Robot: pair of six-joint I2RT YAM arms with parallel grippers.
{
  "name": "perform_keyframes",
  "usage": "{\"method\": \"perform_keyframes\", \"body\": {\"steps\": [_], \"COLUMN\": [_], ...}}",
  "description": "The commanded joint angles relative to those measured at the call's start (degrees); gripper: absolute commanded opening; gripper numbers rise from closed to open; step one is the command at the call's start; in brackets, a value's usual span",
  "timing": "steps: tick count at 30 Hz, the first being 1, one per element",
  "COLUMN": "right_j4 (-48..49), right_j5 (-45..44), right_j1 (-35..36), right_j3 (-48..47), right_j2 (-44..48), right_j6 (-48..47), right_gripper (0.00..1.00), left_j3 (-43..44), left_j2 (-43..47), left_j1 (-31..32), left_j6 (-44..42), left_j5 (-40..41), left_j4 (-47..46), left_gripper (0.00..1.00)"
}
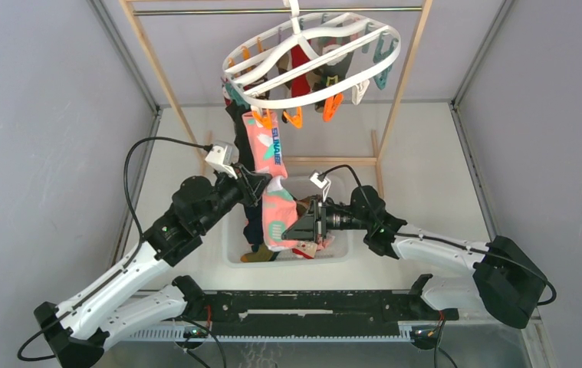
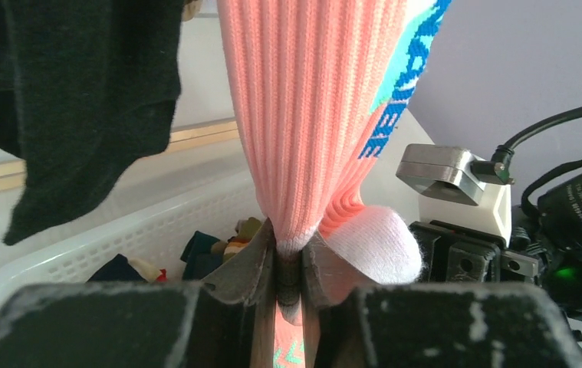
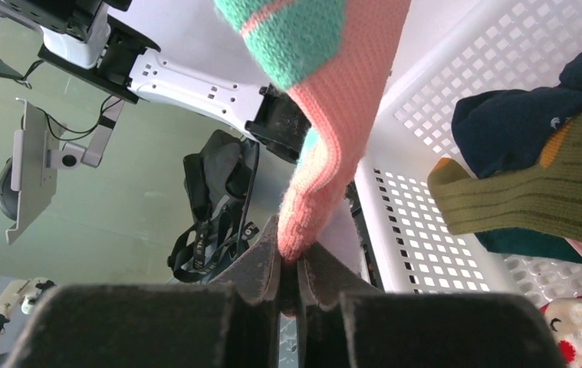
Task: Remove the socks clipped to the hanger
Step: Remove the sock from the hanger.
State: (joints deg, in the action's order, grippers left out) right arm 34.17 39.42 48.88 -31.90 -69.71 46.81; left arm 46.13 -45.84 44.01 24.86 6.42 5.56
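Note:
The white oval hanger [image 1: 326, 83] hangs from the rod at the top, with red and dark socks [image 1: 300, 70] clipped under it. A long salmon-pink sock [image 1: 264, 143] with blue lettering hangs from an orange clip at the ring's near left. My left gripper [image 1: 263, 184] is shut on this pink sock [image 2: 310, 115] just above its white heel [image 2: 376, 245], the fabric bunched between the jaws. My right gripper [image 1: 298, 222] is shut on the tip of the same sock's toe [image 3: 310, 207], over the basket. A black sock [image 2: 65, 100] hangs to the left.
A white mesh basket [image 1: 333, 257] stands below on the table, holding navy [image 3: 533, 107], olive [image 3: 533, 199] and other loose socks. The wooden rack frame [image 1: 163, 80] flanks the hanger on both sides. Empty orange clips [image 1: 332, 107] dangle from the ring's near edge.

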Motion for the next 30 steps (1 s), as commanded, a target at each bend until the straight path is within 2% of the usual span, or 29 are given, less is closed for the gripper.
{"method": "perform_keyframes", "body": {"steps": [1,3,5,6,10,23,30], "right_j4": [-1.7,-3.2,-4.9,-6.0,-10.5,-23.3,-22.2], "right_j5": [-1.3,-1.6,-2.1,-2.5,-4.1,-11.8,-14.4], "right_j1": [-0.5,-1.1,-2.0,-2.4,-3.6,-4.8,-4.5], "right_j3": [-3.5,-3.7,-4.0,-4.2,-4.9,-11.3,-15.9], "right_j2": [2.3,2.8,3.4,3.8,5.9,10.8,8.2], "right_j6": [-2.3,-3.1,-3.8,-4.3,-6.2,-13.1,-13.3], "right_gripper": [0.15,0.19,0.26,0.33,0.46,0.56,0.57], "left_j3": [5.7,6.7,7.6,8.0,9.8,13.2,13.6], "left_j2": [0.1,0.2,0.3,0.4,0.4,-0.8,-1.7], "left_j1": [0.1,0.0,0.1,0.0,0.0,0.2,0.4], "left_j6": [-2.1,-2.3,-2.6,-2.7,-3.3,-3.7,-3.6], "left_j5": [4.3,5.2,5.9,6.2,7.5,10.6,12.7], "left_j4": [5.1,7.0,8.3,8.9,10.9,14.0,14.2], "left_gripper": [0.18,0.18,0.18,0.18,0.18,0.17,0.16]}}
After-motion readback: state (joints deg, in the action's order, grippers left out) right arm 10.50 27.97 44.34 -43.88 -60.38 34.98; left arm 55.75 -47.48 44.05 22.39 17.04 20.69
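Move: The left hand pinches the pink sock at the ankle. The orange clip holding its cuff is about 8 cm ahead of the left hand, 1 cm left and 15 cm above; a second orange clip sits 7 cm to the right of the first, and the dark sock hangs 5 cm left of and 4 cm ahead of the hand. From the right hand, still on the pink sock's foot end, the first clip is roughly 20 cm ahead, 5 cm left and 23 cm up. Right hand opens off the foot end, heading 5 cm forward and up; left hand, still pinching, shifts 4 cm left. ##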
